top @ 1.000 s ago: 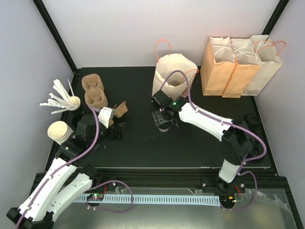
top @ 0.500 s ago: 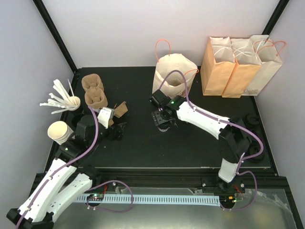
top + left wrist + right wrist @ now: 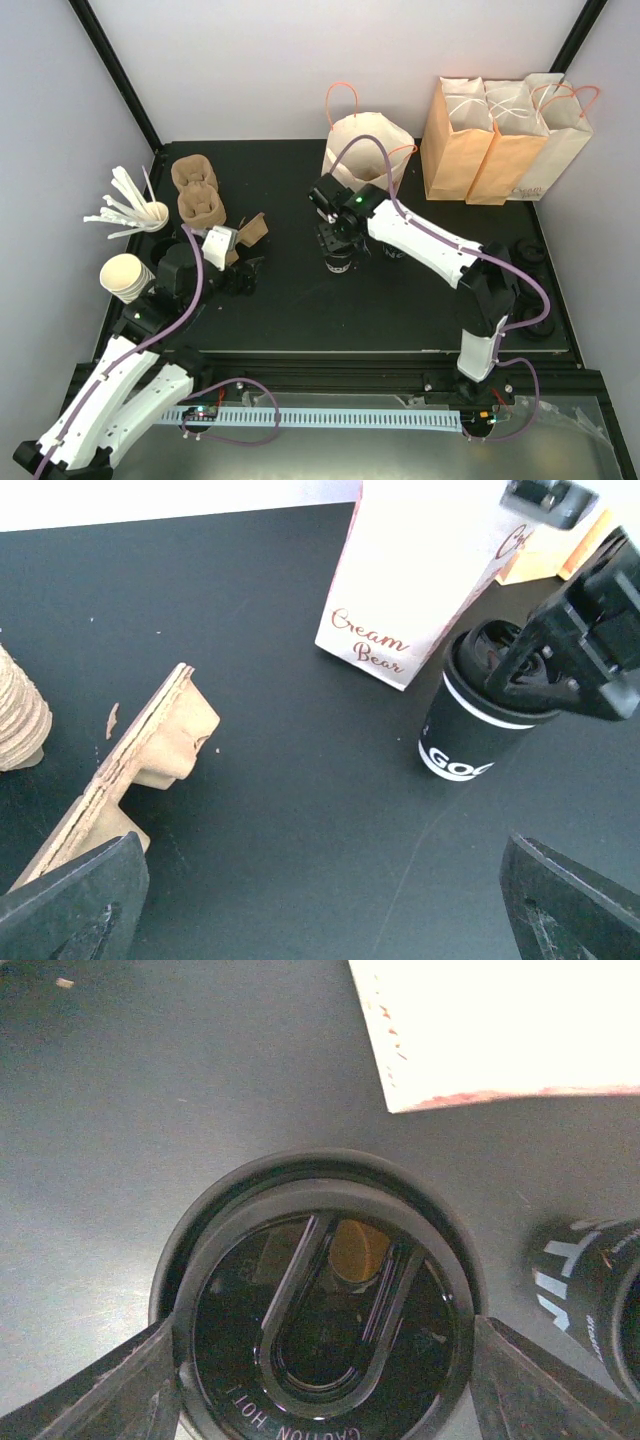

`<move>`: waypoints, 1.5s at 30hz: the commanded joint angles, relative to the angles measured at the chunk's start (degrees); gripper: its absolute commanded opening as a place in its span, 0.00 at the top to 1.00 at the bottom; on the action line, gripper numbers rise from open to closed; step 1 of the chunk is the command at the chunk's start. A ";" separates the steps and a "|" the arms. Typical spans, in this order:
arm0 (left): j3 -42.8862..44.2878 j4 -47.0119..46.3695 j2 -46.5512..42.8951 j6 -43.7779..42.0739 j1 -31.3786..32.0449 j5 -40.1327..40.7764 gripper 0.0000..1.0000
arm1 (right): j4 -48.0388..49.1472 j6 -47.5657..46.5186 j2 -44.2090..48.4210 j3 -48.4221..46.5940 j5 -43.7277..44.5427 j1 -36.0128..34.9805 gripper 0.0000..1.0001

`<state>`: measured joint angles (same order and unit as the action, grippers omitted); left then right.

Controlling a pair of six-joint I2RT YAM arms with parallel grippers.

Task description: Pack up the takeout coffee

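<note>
The takeout coffee point(image 3: 338, 263) is a small black cup with a white band and a round black lid. It shows in the left wrist view point(image 3: 468, 732), leaning, and fills the right wrist view point(image 3: 325, 1310). My right gripper point(image 3: 337, 243) is shut on its lid from above, with a finger pressed against each side point(image 3: 135, 1385). The open white paper bag point(image 3: 366, 152) stands just behind it. My left gripper point(image 3: 237, 276) is open and empty at the left, its fingers point(image 3: 70, 905) spread wide, well apart from the cup.
A second black cup point(image 3: 590, 1295) stands right of the held one. Three paper bags point(image 3: 500, 135) stand at the back right. Cardboard carriers point(image 3: 196, 190), a torn carrier piece point(image 3: 150, 745), white cups point(image 3: 125, 276), a cup of stirrers point(image 3: 150, 212) and loose black lids point(image 3: 528, 252) lie around.
My right gripper has shifted a little back and to the left, with the black cup in its grip. My left arm has edged slightly to the left.
</note>
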<state>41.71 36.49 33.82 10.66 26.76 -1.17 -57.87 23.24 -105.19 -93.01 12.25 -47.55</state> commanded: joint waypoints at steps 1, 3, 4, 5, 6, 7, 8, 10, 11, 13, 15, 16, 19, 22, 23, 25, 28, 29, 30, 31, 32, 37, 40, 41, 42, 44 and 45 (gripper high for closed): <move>-0.43 -0.08 -2.10 -0.08 0.28 1.27 0.01 | -10.64 -3.70 -1.84 -9.54 -8.43 1.12 0.29; -0.65 -0.23 -2.95 0.02 0.31 1.34 0.01 | -15.43 -6.00 -3.84 -14.06 -9.36 1.24 0.29; -0.85 -0.35 -3.26 0.00 0.31 1.23 0.01 | -17.85 -7.16 -4.89 -16.38 -10.26 1.23 0.30; -0.85 -0.45 -3.47 0.01 0.28 1.18 0.01 | -20.42 -8.56 -6.05 -18.65 -11.62 1.31 0.31; -0.92 -0.48 -3.57 -0.01 0.26 1.01 0.01 | -21.77 -9.76 -6.61 -19.71 -13.40 1.50 0.32; -0.98 -0.57 -3.52 0.00 0.26 0.86 0.01 | -20.95 -10.03 -6.10 -19.03 -15.14 1.80 0.32; -0.94 -0.58 -3.36 0.03 0.30 0.75 0.01 | -21.01 -10.45 -6.06 -19.08 -16.79 2.08 0.33; -0.85 -0.51 -2.77 0.07 0.30 0.74 0.01 | -21.45 -10.30 -6.10 -19.23 -18.60 2.40 0.33; -0.82 -0.51 -2.64 0.12 0.24 0.66 0.01 | -21.65 -10.20 -6.12 -18.96 -18.92 2.40 0.33; -0.92 -0.63 -2.53 0.15 0.30 0.27 0.01 | -22.03 -10.03 -6.48 -18.20 -19.43 2.38 0.35; -1.06 -0.84 -2.38 0.09 0.29 -0.15 0.01 | -22.20 -9.74 -6.69 -16.96 -19.33 2.34 0.38; -1.10 -0.81 -2.27 0.08 0.30 -0.34 0.01 | -22.16 -9.56 -6.62 -16.29 -18.98 2.29 0.38; -1.37 -1.10 -1.74 0.24 0.26 -0.80 0.01 | -21.06 -9.10 -5.68 -13.96 -18.14 2.27 0.39; -1.49 -1.15 -0.95 0.24 0.30 -0.87 0.01 | -19.72 -8.84 -3.92 -12.81 -18.34 2.23 0.41; -1.54 -1.27 -0.62 0.24 0.28 -1.02 0.01 | -18.91 -8.87 -2.92 -12.69 -18.55 2.16 0.41; -1.55 -1.36 0.45 0.23 0.30 -1.22 0.01 | -16.92 -9.36 -0.05 -12.74 -19.68 1.47 0.42; -0.40 -0.90 2.86 1.42 0.28 -0.63 0.01 | -13.63 -10.45 5.76 -13.18 -21.02 0.54 0.42; 0.27 -0.62 4.02 2.02 0.30 -0.40 0.01 | -12.53 -10.62 7.48 -13.32 -20.92 0.45 0.42; 0.97 -0.50 5.24 2.86 0.30 -0.18 0.01 | -11.49 -10.87 9.38 -13.33 -20.38 0.45 0.42; 1.67 -0.72 6.46 4.09 0.25 -0.38 0.01 | -10.47 -11.15 11.08 -13.52 -19.74 0.52 0.43; 2.40 -1.33 7.82 5.13 0.21 -1.22 0.01 | -9.83 -11.44 12.61 -14.03 -18.98 0.55 0.43; 7.81 -6.20 16.04 10.81 0.22 -5.98 0.01 | -5.44 -13.77 19.10 -18.09 -15.63 0.53 0.44; 11.01 -11.12 20.36 14.97 0.19 -9.02 0.01 | -0.89 -15.16 22.97 -19.12 -13.47 0.53 0.46; 11.94 -13.10 21.67 16.40 0.19 -10.06 0.01 | 0.71 -15.38 24.37 -19.19 -12.38 0.53 0.46; 12.90 -15.10 23.23 18.00 0.19 -10.88 0.01 | 2.16 -15.49 25.80 -19.00 -10.70 0.59 0.47; 15.20 -18.17 26.66 20.97 0.25 -12.03 0.01 | 5.84 -15.40 28.99 -17.39 -5.98 0.61 0.48; 17.30 -19.06 28.68 22.29 0.30 -12.36 0.01 | 8.24 -15.31 30.83 -16.02 -3.13 0.59 0.48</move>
<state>52.97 26.35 57.45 25.26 26.76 -9.15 -59.18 9.21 -79.42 -110.91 -0.62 -46.92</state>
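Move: My right hand already grips the lidded coffee cup. The paper bag it is meant for has its middle about 15 cm ahead, 4 cm to the right and some 3 cm higher, its mouth well above my hand. The other lidded cup stands some 12 cm to the right and 3 cm ahead, 5 cm lower. From my empty left hand, the bag is roughly 24 cm ahead, 24 cm right and 7 cm lower; the cardboard holder lies about 13 cm ahead and 16 cm below. Keeping the cup pinched, I first raise my right hand a little, then draw it back some 5 cm from the bag while dipping and tipping it down. Then I lift it steeply, ending about 29 cm above the start, swinging the fingers out to point more forward and left. My open left hand sinks 3 cm, then reaches forward and right towards the bag, rising again. ##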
